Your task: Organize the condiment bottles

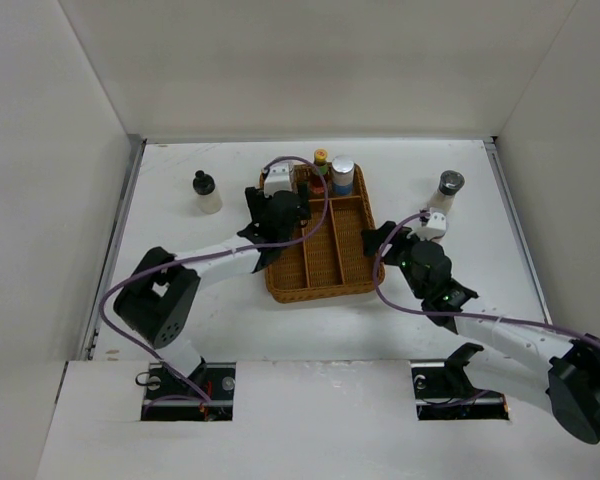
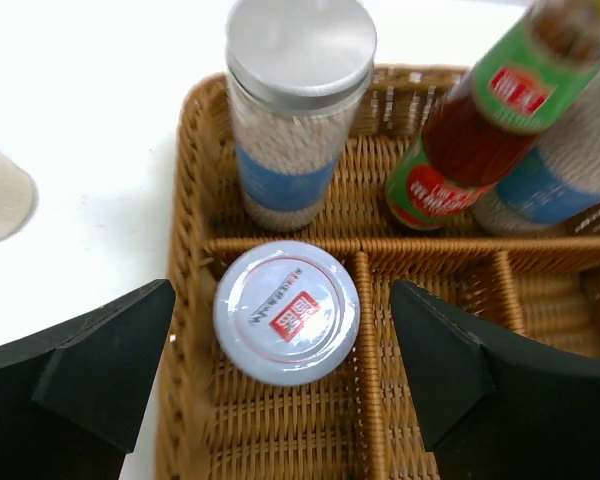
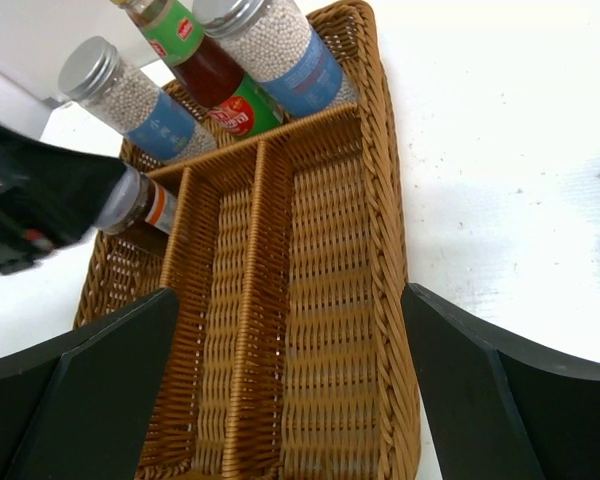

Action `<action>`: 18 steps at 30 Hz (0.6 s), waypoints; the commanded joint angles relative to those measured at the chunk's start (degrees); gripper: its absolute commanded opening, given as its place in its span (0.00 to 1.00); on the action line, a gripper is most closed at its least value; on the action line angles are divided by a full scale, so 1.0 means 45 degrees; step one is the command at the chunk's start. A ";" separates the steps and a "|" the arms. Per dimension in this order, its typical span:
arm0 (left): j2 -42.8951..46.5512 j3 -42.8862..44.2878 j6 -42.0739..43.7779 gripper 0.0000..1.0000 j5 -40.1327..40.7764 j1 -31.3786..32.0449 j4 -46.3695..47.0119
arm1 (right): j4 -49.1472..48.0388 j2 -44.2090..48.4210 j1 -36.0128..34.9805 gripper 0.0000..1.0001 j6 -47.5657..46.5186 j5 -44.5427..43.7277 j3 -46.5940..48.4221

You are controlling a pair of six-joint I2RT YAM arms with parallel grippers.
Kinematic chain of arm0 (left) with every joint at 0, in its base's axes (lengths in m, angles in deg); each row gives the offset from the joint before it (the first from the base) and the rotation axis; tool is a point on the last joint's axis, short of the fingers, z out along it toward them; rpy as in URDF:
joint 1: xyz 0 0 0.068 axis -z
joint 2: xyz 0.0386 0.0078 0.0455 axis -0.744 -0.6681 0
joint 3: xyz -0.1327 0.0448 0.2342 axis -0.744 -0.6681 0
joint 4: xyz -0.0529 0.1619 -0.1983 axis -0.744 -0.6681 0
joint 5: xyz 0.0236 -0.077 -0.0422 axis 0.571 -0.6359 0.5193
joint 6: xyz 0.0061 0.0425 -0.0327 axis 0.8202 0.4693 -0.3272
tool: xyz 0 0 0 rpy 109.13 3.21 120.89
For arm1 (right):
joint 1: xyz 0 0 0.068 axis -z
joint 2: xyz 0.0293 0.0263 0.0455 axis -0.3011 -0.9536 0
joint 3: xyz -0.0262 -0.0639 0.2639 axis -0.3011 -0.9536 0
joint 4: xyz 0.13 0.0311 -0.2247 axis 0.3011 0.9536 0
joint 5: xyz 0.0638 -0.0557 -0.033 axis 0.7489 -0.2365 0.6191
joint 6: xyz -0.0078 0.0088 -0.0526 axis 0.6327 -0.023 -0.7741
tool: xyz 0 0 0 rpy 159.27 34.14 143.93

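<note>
The brown wicker tray (image 1: 325, 293) sits mid-table. In its back row stand a silver-lidded shaker (image 2: 298, 110), a yellow-capped sauce bottle (image 2: 470, 130) and a second shaker (image 2: 570, 170). A white-lidded jar (image 2: 288, 318) stands upright in the tray's left compartment, between the spread fingers of my left gripper (image 2: 282, 295), which is open and not touching it. My right gripper (image 3: 290, 298) hovers open over the tray's near right end (image 3: 385, 200) with nothing between its fingers. Outside the tray, a black-capped jar (image 1: 206, 192) stands on the left and another on the right.
White walls close in the table on the left, back and right. My left gripper (image 1: 285, 215) is over the tray's back left, my right gripper (image 1: 375, 245) at its right rim. The long middle and right compartments (image 3: 330, 300) hold nothing.
</note>
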 commanded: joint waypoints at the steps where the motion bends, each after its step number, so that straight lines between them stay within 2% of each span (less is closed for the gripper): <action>1: 0.1829 -0.0187 -0.0021 0.90 0.0549 -0.0103 0.0837 | -0.0704 -0.0085 0.0103 1.00 0.0098 -0.0101 0.0015; 5: 0.2788 -0.0129 0.0076 0.91 0.1349 -0.0629 0.0037 | -0.0703 0.0032 0.0083 1.00 0.0079 -0.0102 0.0016; 9: 0.2908 0.0144 -0.0137 0.92 0.1527 -0.2267 -0.0667 | -0.0880 -0.0454 0.0083 1.00 0.0157 -0.0004 0.0015; 13: 0.1856 0.1118 -0.0645 0.92 0.1235 -0.4123 -0.1368 | -0.0899 -0.0417 -0.0014 1.00 0.0138 -0.0004 0.0075; 18: 0.0292 0.2604 -0.0783 0.92 0.0220 -0.5200 -0.2620 | -0.0762 0.0363 -0.0015 1.00 0.0157 -0.0082 -0.0140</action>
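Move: The black-capped condiment bottle stands about 18 cm to the left of the left hand, some 6 cm farther out, its middle roughly 6 cm lower. The dark jar just set in the basket sits almost straight below the hand, about 5 cm down and 1 cm to its right; the silver-lidded jar is about 9 cm ahead and 1 cm to the right, at nearly the same depth. From the right hand the black-capped bottle lies some 42 cm left, 17 cm ahead and 9 cm down. Already open and clear above the dark jar, the left hand rises nearly 9 cm out of the basket, its fingers tipping up slightly, and goes into a quick swing of some 18 cm to the left over the basket's left rim, towards the black-capped bottle. On the way it reaches out about 5 cm and turns close to 30 degrees counter-clockwise, then sinks some 3 cm with its fingers still wide open and the bottle coming between them in its view, not yet touched. ##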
